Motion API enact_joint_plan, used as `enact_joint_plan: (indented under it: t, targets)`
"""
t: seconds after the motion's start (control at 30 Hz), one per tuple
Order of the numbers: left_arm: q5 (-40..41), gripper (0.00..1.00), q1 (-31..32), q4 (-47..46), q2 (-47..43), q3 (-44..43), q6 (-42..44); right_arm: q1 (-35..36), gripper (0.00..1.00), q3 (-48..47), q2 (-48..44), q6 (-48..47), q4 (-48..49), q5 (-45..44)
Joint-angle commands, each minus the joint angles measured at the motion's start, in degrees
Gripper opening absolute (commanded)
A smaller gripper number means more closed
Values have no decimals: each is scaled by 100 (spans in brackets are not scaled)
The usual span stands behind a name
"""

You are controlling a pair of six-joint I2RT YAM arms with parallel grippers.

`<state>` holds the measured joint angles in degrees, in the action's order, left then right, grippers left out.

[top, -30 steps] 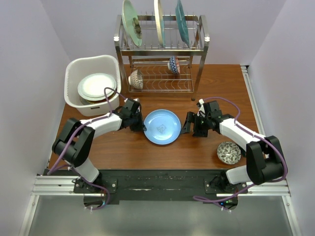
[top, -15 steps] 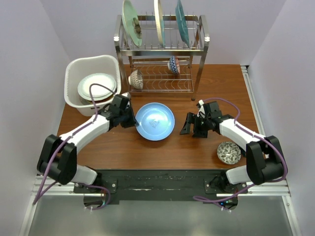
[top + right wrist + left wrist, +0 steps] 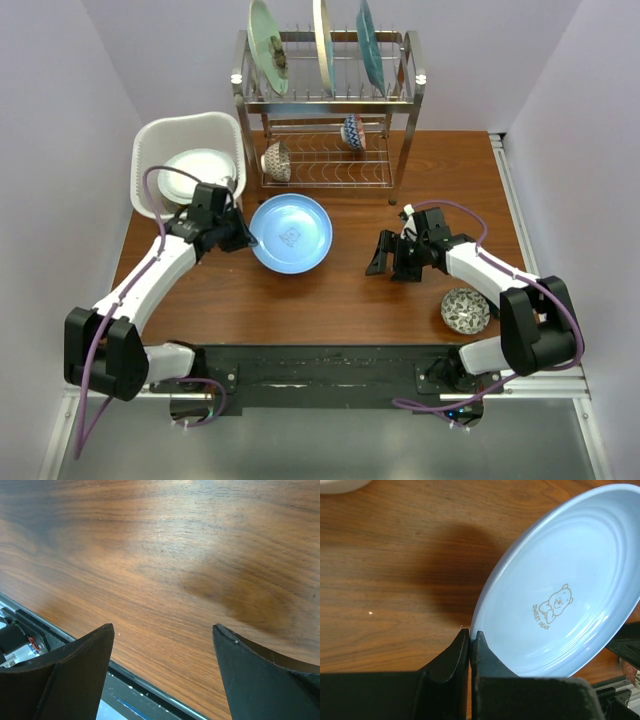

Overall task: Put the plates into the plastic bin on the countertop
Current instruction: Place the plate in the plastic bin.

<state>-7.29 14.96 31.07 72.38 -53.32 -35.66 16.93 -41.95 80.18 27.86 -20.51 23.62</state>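
A light blue plate (image 3: 291, 233) with a small bear print hangs tilted above the countertop (image 3: 340, 290), just right of the white plastic bin (image 3: 150, 140). My left gripper (image 3: 248, 240) is shut on the plate's left rim; the wrist view shows the rim of the plate (image 3: 560, 585) pinched between the two black fingers (image 3: 455, 652). The bin holds stacked white plates (image 3: 195, 172). Three more plates (image 3: 320, 40) stand upright on the rack's top tier. My right gripper (image 3: 385, 255) stands open over bare wood (image 3: 165, 570), holding nothing.
A two-tier metal wire rack (image 3: 330, 120) stands at the back centre with two small patterned bowls (image 3: 277, 160) on its lower tier. Another patterned bowl (image 3: 465, 310) lies on the countertop at the right, beside my right arm.
My left arm has carried the blue plate up and leftward, from the table's middle toward the bin. The right arm has not moved.
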Motion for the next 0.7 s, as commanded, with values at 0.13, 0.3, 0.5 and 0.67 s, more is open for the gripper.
enact_joint_plan:
  t: [0.13,0.3,0.5,0.67]
  targets:
    - [-343,0,-774,207,-391,-372,331,12,84,29,-117,27,91,143]
    - [-501,0,-1283,338,-453,-530,515,12,84,56,-90,9,91,143]
    - [-862,0,-1943,435,-409,-732,683,12,84,64,-55,9,126,152]
    - [-1142,0,-2409,374,-356,-803,718,4,84,73,-29,9,135,170]
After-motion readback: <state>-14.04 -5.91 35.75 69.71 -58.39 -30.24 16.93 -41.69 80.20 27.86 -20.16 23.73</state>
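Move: The left hand already holds the blue plate by its rim, about 13 cm above the table. The plastic bin's middle is roughly 17 cm ahead and 15 cm to its left, some 7 cm lower. The white plates inside the bin are about 15 cm ahead and 13 cm left; the speckled cup on the rack's lower shelf is about 19 cm ahead and 5 cm right. From the idle right hand, the bin is some 21 cm ahead and 44 cm left, at about its height. Leftwards, about 10 cm at a steady pace, the left hand carries the blue plate towards the plastic bin, climbing some 4 cm and edging slightly forward later on. The wrist swings a little over 10 degrees counter-clockwise while the shut fingers keep their pinch on the rim, the plate jutting out to the hand's right. ##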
